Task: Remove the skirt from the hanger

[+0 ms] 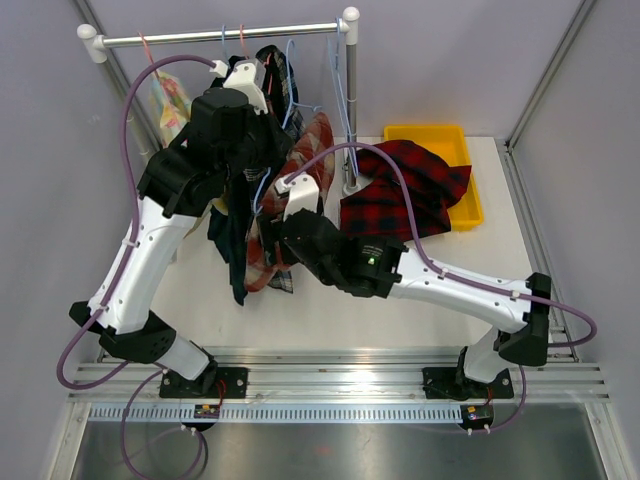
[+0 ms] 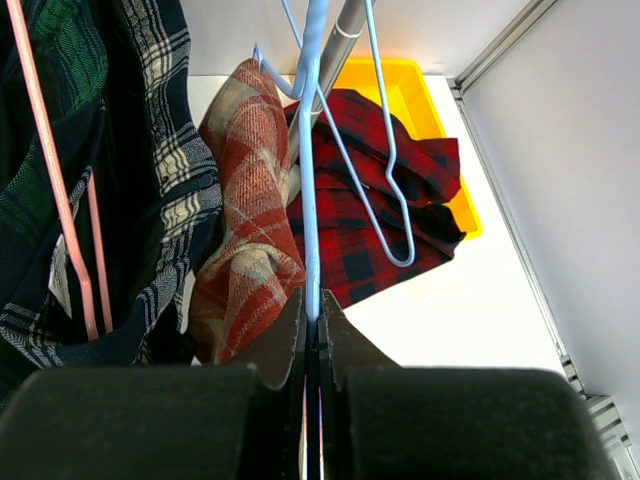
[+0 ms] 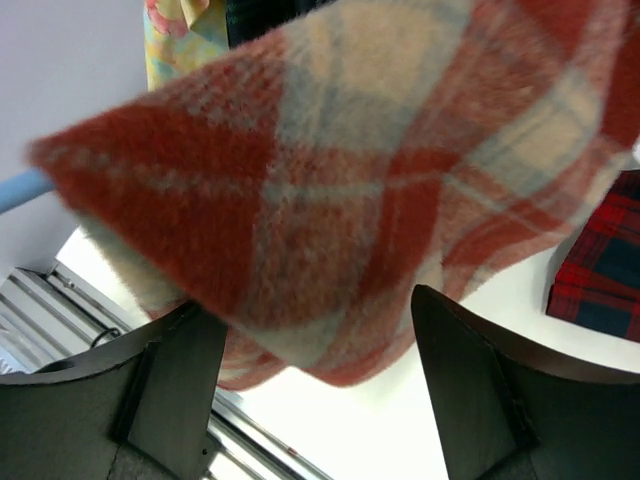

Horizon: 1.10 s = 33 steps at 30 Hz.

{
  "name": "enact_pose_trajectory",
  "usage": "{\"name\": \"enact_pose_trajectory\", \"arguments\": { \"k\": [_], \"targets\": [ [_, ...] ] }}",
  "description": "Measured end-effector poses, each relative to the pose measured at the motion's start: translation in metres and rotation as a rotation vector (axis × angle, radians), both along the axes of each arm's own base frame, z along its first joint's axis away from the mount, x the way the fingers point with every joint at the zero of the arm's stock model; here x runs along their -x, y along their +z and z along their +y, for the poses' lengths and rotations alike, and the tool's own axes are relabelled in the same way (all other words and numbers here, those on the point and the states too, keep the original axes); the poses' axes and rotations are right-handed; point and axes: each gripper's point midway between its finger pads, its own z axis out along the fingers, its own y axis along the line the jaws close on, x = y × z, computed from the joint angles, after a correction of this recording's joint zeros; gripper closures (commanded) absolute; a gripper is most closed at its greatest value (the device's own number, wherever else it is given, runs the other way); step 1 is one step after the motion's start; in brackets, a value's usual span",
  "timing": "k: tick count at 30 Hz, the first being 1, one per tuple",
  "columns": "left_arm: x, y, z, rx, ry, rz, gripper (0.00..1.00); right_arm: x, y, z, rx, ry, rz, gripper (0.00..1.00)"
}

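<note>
The skirt is a red and beige plaid cloth that hangs on a light blue wire hanger. My left gripper is shut on that hanger's wire, right beside the cloth. In the right wrist view the skirt fills the upper frame, and its lower fold sags between the tips of my right gripper, which is open; its fingers stand wide on either side. An end of the blue hanger shows at the left. From above, the skirt hangs between both wrists.
A clothes rail spans the back and carries a dark plaid garment on a pink hanger and an empty blue hanger. A red and black checked garment spills from the yellow bin at the right.
</note>
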Motion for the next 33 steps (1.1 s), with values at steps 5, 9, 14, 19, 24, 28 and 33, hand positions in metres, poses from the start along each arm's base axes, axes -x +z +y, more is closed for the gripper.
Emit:
{"name": "enact_pose_trajectory", "arguments": {
  "k": [5, 9, 14, 19, 24, 28, 33],
  "targets": [
    [0.005, 0.006, 0.002, 0.013, -0.003, -0.010, 1.00, -0.005, -0.019, 0.009, 0.058, 0.001, -0.003, 0.61],
    [0.011, 0.014, 0.007, 0.026, -0.004, -0.027, 1.00, -0.009, -0.020, 0.007, 0.080, -0.013, -0.024, 1.00],
    [0.016, 0.021, 0.012, 0.032, 0.002, -0.047, 1.00, -0.009, -0.018, 0.002, 0.059, -0.039, -0.011, 1.00],
    [0.013, 0.015, 0.015, -0.002, 0.016, -0.041, 1.00, 0.011, -0.034, -0.035, 0.029, -0.065, 0.048, 1.00],
    [0.007, 0.006, 0.016, -0.074, 0.025, -0.017, 1.00, 0.055, -0.064, -0.091, -0.005, -0.090, 0.129, 1.00],
    [0.002, 0.010, 0.016, -0.114, 0.026, -0.026, 1.00, 0.079, -0.083, -0.128, -0.022, -0.122, 0.174, 1.00],
    [-0.005, 0.022, 0.024, -0.127, 0.057, -0.072, 1.00, 0.099, -0.099, -0.165, -0.020, -0.174, 0.224, 1.00]
  ]
}}
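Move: The light red plaid skirt hangs at my open right fingers, an edge of it already between them; its middle is about 6 cm ahead, 2 to the right and 4 lower. The held hanger's near end is some 4 cm to the left, level fore and aft, and the dark plaid clothes are 10 ahead and 5 left. The skirt's middle lies roughly 16 cm below my left hand, 2 back and 2 left. My right hand dips about 2 cm as its fingers shut on the skirt's edge, then pulls the cloth away from the hanger, some 16 cm to the right and 10 each back and down, gathering speed and tipping downward a little. My left hand keeps its pinch on the blue hanger, giving only a couple of centimetres and ending slightly up and to the left. ##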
